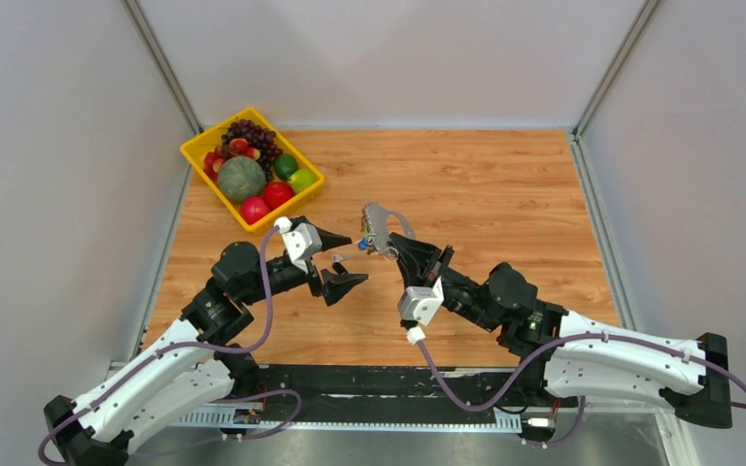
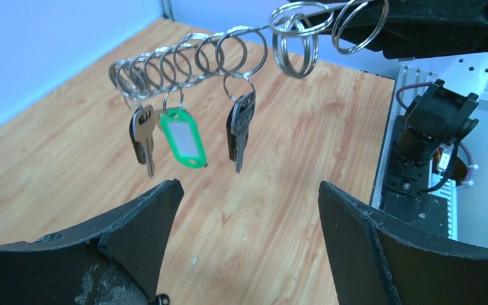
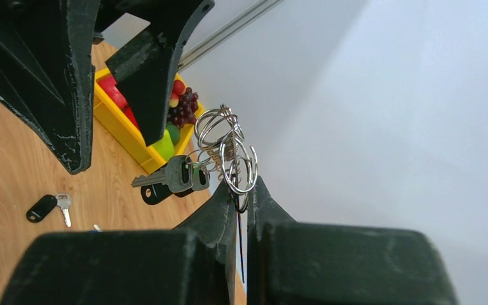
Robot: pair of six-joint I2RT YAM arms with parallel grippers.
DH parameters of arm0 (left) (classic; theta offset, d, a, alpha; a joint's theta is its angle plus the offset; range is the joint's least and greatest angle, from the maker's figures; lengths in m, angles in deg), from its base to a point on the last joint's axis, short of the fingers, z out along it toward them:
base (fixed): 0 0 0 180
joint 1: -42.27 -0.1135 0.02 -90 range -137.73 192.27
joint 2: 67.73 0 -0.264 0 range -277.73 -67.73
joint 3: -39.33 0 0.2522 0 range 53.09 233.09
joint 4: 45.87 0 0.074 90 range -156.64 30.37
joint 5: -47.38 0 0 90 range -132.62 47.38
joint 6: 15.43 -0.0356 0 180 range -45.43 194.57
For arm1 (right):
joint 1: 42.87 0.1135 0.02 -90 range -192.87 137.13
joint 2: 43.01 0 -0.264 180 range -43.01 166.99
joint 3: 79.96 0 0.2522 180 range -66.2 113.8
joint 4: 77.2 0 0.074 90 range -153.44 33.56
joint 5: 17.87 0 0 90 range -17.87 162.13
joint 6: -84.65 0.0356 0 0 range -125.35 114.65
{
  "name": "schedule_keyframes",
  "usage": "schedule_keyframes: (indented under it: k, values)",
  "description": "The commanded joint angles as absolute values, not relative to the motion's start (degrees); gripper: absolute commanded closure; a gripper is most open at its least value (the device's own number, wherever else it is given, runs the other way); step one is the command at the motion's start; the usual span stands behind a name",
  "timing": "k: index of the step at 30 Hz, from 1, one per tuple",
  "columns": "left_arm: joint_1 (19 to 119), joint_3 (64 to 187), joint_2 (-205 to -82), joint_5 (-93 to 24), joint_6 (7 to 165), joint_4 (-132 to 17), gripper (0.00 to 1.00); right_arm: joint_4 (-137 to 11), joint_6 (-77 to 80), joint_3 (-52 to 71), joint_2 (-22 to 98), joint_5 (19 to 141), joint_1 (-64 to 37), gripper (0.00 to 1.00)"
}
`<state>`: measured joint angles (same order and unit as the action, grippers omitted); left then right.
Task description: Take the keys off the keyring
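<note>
The keyring (image 2: 254,28) hangs in the air as a stretched line of several small split rings. From it dangle keys (image 2: 240,130), among them a brown one with a black tag behind it, and a green tag (image 2: 183,136). My right gripper (image 3: 240,184) is shut on the rings at one end (image 3: 238,168), with the keys (image 3: 171,175) just beyond its tips. In the top view it (image 1: 390,241) holds the bunch (image 1: 377,228) above mid-table. My left gripper (image 2: 248,187) stands open below and in front of the hanging keys, touching nothing; the top view shows it (image 1: 357,260) just left of the bunch.
One loose key with a black tag (image 3: 43,208) lies on the wooden table under my left gripper. A yellow basket (image 1: 190,149) of fruit stands at the back left. Grey walls enclose the table on three sides.
</note>
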<state>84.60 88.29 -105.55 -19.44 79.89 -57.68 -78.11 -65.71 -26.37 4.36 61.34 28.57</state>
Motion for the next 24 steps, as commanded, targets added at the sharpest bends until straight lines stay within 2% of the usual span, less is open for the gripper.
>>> schedule_keyframes:
  k: [1,14,24]
  values:
    - [84.4,91.3,-106.7,-15.7,72.6,-52.7,0.1,-83.1,-70.3,-23.2,3.2,66.7,28.5,1.0]
    - [84.3,91.8,-109.1,-12.4,72.9,-46.0,0.2,-84.1,-70.8,-24.3,0.0,71.2,28.5,1.0]
    - [84.4,93.4,-111.6,-6.0,76.6,-44.4,0.33,-84.3,-71.0,-24.4,0.5,70.8,28.5,1.0]
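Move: The nearest hanging key on the keyring is just off my open left fingertips: roughly 4 cm to the right, 2 cm ahead and 2 cm above. From my left hand, the green tag hangs about 6 cm ahead and 3 cm right, the far pair of keys some 8 cm ahead and 2 cm right, both 1 to 2 cm higher. My right hand, gripping the keyring, has that nearest key 4 cm to its left, level in reach and 4 cm below. I raise my left hand about 3.5 cm and ease it roughly 2 cm right, towards the nearest hanging key, rolling and swinging the wrist some 10 degrees and drawing the fingers partly together on either side of the key. Meanwhile my right hand keeps its grip on the keyring and lifts it about 3 cm while drawing back 2.5 cm, turning slightly counter-clockwise, then holds still. ##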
